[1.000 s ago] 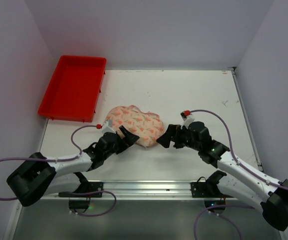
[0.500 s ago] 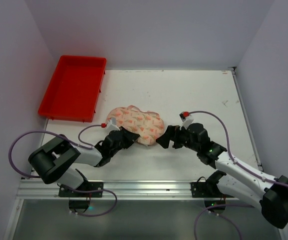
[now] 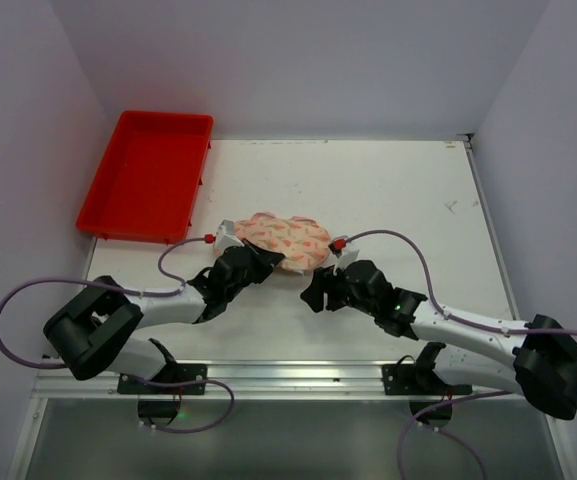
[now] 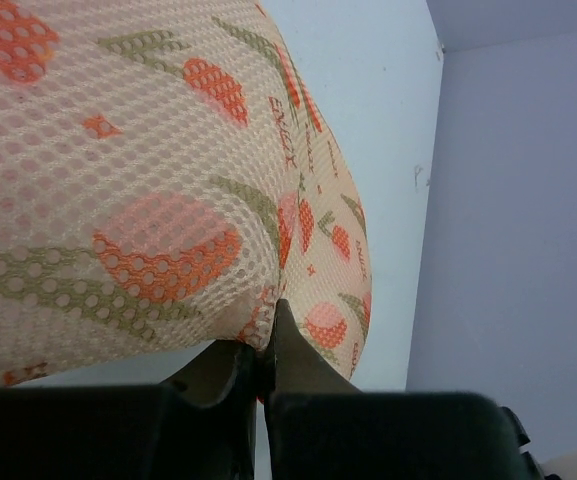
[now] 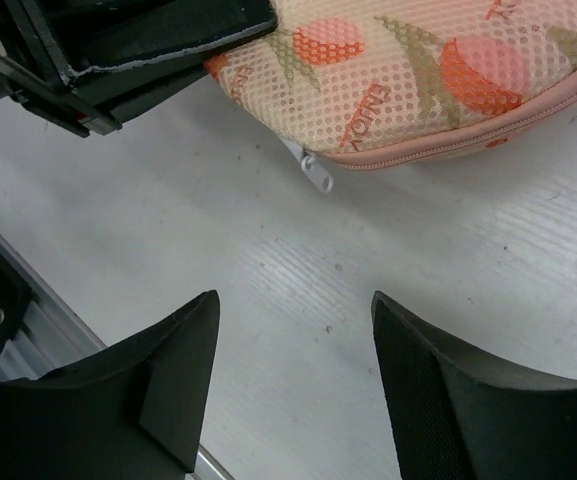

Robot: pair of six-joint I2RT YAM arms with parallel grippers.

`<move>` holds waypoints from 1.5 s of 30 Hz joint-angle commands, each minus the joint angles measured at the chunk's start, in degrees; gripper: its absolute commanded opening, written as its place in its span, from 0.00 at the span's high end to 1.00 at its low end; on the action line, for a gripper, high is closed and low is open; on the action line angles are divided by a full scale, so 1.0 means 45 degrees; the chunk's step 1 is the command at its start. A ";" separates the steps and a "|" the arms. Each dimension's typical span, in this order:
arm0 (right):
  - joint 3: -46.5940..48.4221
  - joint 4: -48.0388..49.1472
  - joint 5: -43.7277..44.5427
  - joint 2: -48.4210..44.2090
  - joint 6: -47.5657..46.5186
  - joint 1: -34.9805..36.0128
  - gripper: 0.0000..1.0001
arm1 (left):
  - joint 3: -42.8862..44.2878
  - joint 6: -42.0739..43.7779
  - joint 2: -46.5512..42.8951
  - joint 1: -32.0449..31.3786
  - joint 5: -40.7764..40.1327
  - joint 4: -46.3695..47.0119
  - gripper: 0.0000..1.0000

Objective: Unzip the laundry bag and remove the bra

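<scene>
The laundry bag (image 3: 280, 238), cream mesh with orange-pink print and a pink zipped edge, lies mid-table. My left gripper (image 3: 261, 263) is at the middle of its near edge; in the left wrist view the jaws (image 4: 269, 318) are shut on a fold of the bag's mesh (image 4: 148, 170). My right gripper (image 3: 315, 293) hovers open over bare table just short of the bag's near edge. In the right wrist view, the white zipper pull (image 5: 314, 173) hangs from the bag's near edge beyond the open gripper (image 5: 295, 300). The bra is hidden.
A red tray (image 3: 148, 185) sits at the back left of the table. Purple walls close in both sides and the back. The aluminium rail (image 3: 288, 375) runs along the near edge below both arms.
My left gripper closed on the middle of the bag's near edge, and the bag shifted and bunched slightly toward the back. My right arm swung left toward the bag's near edge, its jaws narrowing a little.
</scene>
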 commanded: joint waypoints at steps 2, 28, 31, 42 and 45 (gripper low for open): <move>0.0846 0.1211 0.2443 0.0638 -0.0335 0.0662 0.38 | 0.0900 -0.0502 -0.0726 -0.0040 -0.0693 -0.0763 1.00; 0.2605 0.1602 0.3520 0.3667 -0.0530 0.1014 0.67 | 0.1076 -0.0522 -0.0981 -0.0040 -0.0478 -0.1194 1.00; 0.2760 0.1564 0.3442 0.3862 -0.0550 0.1014 0.71 | 0.0998 -0.0619 -0.1001 -0.0040 -0.0459 -0.1214 1.00; 0.3014 0.0397 0.4085 0.3786 -0.0452 0.1014 1.00 | 0.0570 -0.0482 -0.1176 -0.0001 -0.0302 -0.1331 1.00; 0.2899 -0.0619 0.4477 0.2987 -0.0607 0.0956 1.00 | 0.0139 0.0002 -0.1721 0.0212 -0.0361 -0.1545 1.00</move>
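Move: The zipper pull hangs from the near edge of the laundry bag, about 5 cm ahead of the right hand, 3 cm to its left and a centimetre lower. The left fingertips, already shut on the bag's edge, stand some 7 cm ahead and 6 cm left of the right hand, at about its height; the bag's middle lies roughly 11 cm ahead and 6 cm left of it, a little below. From the left hand, the pull is about 2 cm back, 4 cm right and 1 cm down. The right fingers come to pinch the zipper pull: half open, they reach forward about 5 cm and left some 3 cm to it, dipping a centimetre, while the wrist rolls and turns slightly clockwise. They narrow on the way and snap shut near the end of the reach. The left hand keeps its grip on the bag's edge, holding it nearly still. ##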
